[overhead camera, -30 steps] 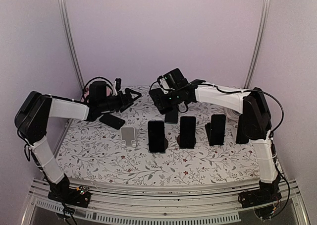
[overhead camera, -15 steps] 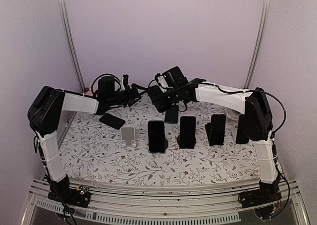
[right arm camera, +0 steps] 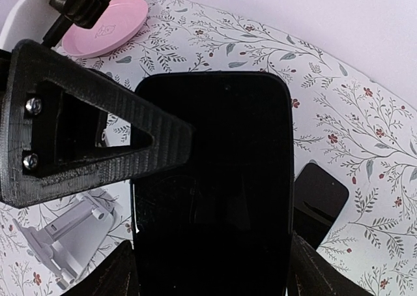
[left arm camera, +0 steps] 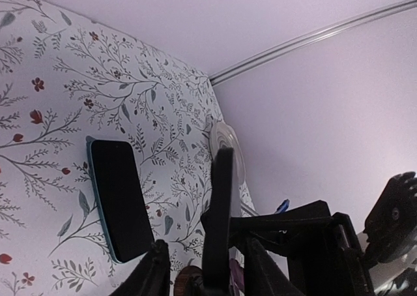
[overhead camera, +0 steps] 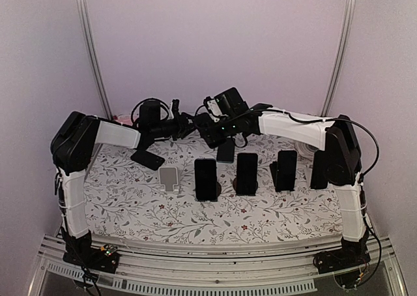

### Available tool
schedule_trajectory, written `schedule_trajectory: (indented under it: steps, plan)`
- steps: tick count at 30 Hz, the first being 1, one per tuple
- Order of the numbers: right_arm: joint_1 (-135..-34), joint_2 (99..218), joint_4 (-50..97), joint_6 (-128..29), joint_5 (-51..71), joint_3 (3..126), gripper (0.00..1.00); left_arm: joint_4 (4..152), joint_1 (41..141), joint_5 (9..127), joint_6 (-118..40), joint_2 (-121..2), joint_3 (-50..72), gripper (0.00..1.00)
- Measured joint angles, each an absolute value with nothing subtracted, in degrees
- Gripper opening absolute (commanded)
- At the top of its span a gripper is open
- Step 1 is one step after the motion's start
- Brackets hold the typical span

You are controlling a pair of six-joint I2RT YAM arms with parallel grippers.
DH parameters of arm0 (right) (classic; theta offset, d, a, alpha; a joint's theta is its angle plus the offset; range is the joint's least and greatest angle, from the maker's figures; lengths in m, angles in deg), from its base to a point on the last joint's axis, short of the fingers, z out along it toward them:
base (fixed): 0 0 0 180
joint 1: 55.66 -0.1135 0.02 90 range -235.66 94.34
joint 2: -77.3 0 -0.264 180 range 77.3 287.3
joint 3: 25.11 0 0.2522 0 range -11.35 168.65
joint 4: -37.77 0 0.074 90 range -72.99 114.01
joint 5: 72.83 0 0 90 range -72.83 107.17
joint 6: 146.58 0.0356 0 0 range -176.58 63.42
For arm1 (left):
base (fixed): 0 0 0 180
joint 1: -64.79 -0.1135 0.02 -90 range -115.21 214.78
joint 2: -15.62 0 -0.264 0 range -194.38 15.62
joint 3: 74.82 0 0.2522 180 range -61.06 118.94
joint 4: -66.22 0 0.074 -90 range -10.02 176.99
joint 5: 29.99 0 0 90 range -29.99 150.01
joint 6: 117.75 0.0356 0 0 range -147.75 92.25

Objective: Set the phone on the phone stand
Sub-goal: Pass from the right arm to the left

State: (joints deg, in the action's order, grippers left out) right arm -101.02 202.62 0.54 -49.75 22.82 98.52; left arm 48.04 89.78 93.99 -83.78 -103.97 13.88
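Note:
A black phone (right arm camera: 212,178) hangs upright above the back of the table, and my right gripper (right arm camera: 212,253) is shut on its two long sides. From above, the phone (overhead camera: 226,151) dangles below the right gripper (overhead camera: 218,136). My left gripper (overhead camera: 191,125) has reached in from the left. In the left wrist view the phone (left arm camera: 218,211) stands edge-on between the fingers of the left gripper (left arm camera: 205,250), with a small gap on each side. One left finger (right arm camera: 98,139) crosses the phone's face. An empty white phone stand (overhead camera: 169,177) sits in the front row.
A second phone in a teal case (left arm camera: 117,198) lies flat at back centre (overhead camera: 146,159). Four dark phones stand on stands (overhead camera: 206,178) (overhead camera: 246,172) (overhead camera: 285,169) right of the white one. A pink plate (right arm camera: 107,25) lies near the back wall.
My left arm swung right and its gripper reached the phone held by the right gripper, its jaws narrowing around the phone's edge. The right arm and phone stayed still.

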Motion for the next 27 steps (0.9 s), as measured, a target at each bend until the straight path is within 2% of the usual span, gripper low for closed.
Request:
schedule_trajectory:
  steps: [4,9,17,27]
  plan:
    - [-101.0,202.3,0.6,-50.1,22.8,98.4,0.65,45.9,90.3,95.0,-85.9,-104.0,14.2,0.00]
    - [-101.0,201.6,0.9,-50.4,23.1,98.1,0.71,42.2,90.5,96.7,-87.9,-104.1,14.4,0.00]
    - [-101.2,197.4,2.5,-51.6,24.8,94.3,0.99,40.5,90.8,97.7,-87.4,-103.2,14.4,0.00]
    - [-101.2,182.6,10.6,-51.1,23.9,81.2,0.99,42.7,90.8,98.3,-82.6,-92.7,9.9,0.00]
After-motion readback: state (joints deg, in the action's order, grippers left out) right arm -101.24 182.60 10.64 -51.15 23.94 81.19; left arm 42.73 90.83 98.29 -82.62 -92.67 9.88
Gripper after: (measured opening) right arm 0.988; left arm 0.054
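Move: The phone, still gripped across its width by the right hand, has its middle about 5 cm right and 2 cm back of the left hand, and roughly 1 cm ahead and 1 cm left of the right hand point. From the left hand, the empty white stand lies some 15 cm back, 11 cm left and 14 below; a black phone lies flat about level ahead, 11 cm right and 16 below. Left fingers pinch the phone's left edge, the right lets go, and both rise about 10 cm, drawing back. ##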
